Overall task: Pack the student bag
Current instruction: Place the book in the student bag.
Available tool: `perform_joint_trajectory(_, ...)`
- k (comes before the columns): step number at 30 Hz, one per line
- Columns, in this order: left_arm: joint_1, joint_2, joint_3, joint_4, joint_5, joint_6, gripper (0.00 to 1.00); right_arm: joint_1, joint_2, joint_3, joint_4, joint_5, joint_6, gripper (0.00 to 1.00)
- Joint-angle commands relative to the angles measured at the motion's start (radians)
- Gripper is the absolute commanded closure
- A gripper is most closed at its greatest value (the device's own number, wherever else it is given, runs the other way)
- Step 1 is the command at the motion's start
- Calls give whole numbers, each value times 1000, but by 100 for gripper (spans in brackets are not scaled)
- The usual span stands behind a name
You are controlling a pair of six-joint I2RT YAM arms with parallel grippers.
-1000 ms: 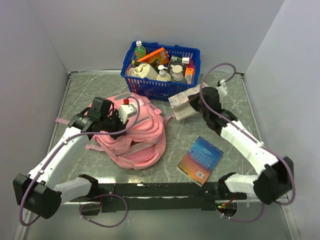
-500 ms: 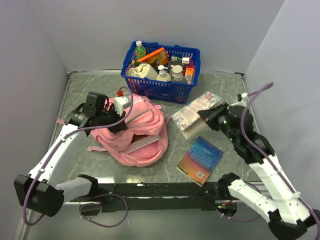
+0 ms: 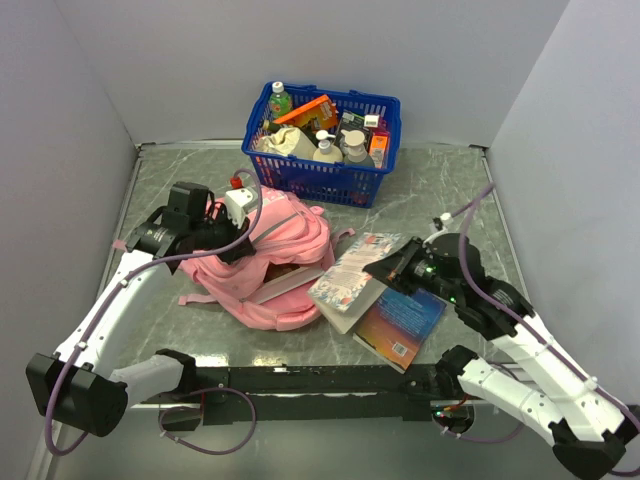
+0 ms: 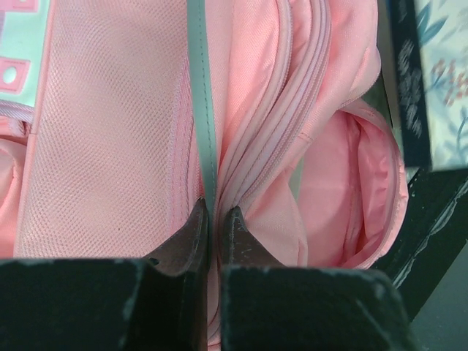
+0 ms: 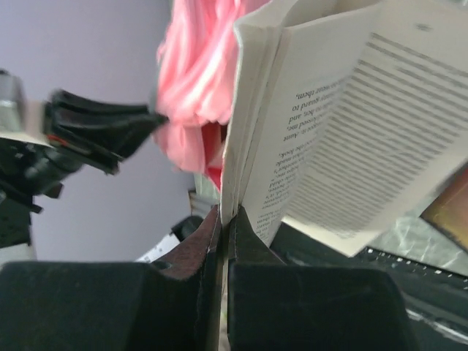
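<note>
The pink student bag (image 3: 285,270) lies on the table left of centre with its mouth facing right. My left gripper (image 3: 228,238) is shut on a fold of its fabric beside the grey trim (image 4: 197,88); the wrist view shows the fingers (image 4: 191,235) pinching it, with the open pink compartment (image 4: 351,183) to the right. My right gripper (image 3: 397,268) is shut on a few pages of a floral-covered book (image 3: 350,278), held just off the bag's mouth. In the right wrist view the book's printed pages (image 5: 351,110) fan open above the gripper (image 5: 227,213), and the bag (image 5: 197,66) is beyond.
A blue-covered book (image 3: 405,322) lies flat on the table under my right arm. A blue plastic basket (image 3: 310,178) full of bottles and packets stands at the back centre, just behind the bag. Walls close in the table on three sides.
My right arm has swung the floral book from beside the basket down and left to the bag's mouth. My left gripper has drawn the bag's fabric slightly up and back.
</note>
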Motion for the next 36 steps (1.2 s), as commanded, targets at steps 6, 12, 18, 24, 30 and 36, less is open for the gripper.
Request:
perform_joint_trajectory(6, 36, -45, 29, 290, -36, 34, 99, 31, 116, -12, 364, -84, 100, 100)
perform_joint_trajectory(12, 36, -60, 4, 254, 30, 77, 99, 34, 251, -14, 565, -124, 170, 100)
perform_joint_trajectory(18, 36, -57, -2, 199, 72, 118, 99, 54, 276, -115, 809, 17, 245, 100)
perform_joint_trajectory(24, 36, -56, 6, 170, 92, 129, 99, 130, 320, -163, 941, 253, 210, 100)
perform_joint_trajectory(30, 37, -36, 35, 144, 119, 112, 99, 158, 470, -144, 1099, 307, 204, 100)
perform_joint_trajectory(36, 36, -31, 49, 130, 118, 117, 99, 250, 615, -28, 1001, 229, 137, 100)
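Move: The right hand already grips the open flowered book, whose body hangs some 5 cm to its left, 2 cm ahead and 8 cm below. The student bag's mouth lies about 17 cm to this hand's left, 4 cm ahead and 15 cm lower; the blue book on the table is roughly 7 cm right, level fore and aft, 24 cm down. From the left hand the mouth is about 9 cm right, 4 cm back and 10 cm below. Still pinching the flowered book by its edge, the right hand carries it into the bag's mouth, first left, then left and forward together, about 12 cm left and 10 cm forward. It sinks some 5 cm, mostly late, and rolls about 10 degrees, its left side rising. The left fingers keep hold of the pink fabric, holding nearly in place and turning about 5 degrees clockwise. ##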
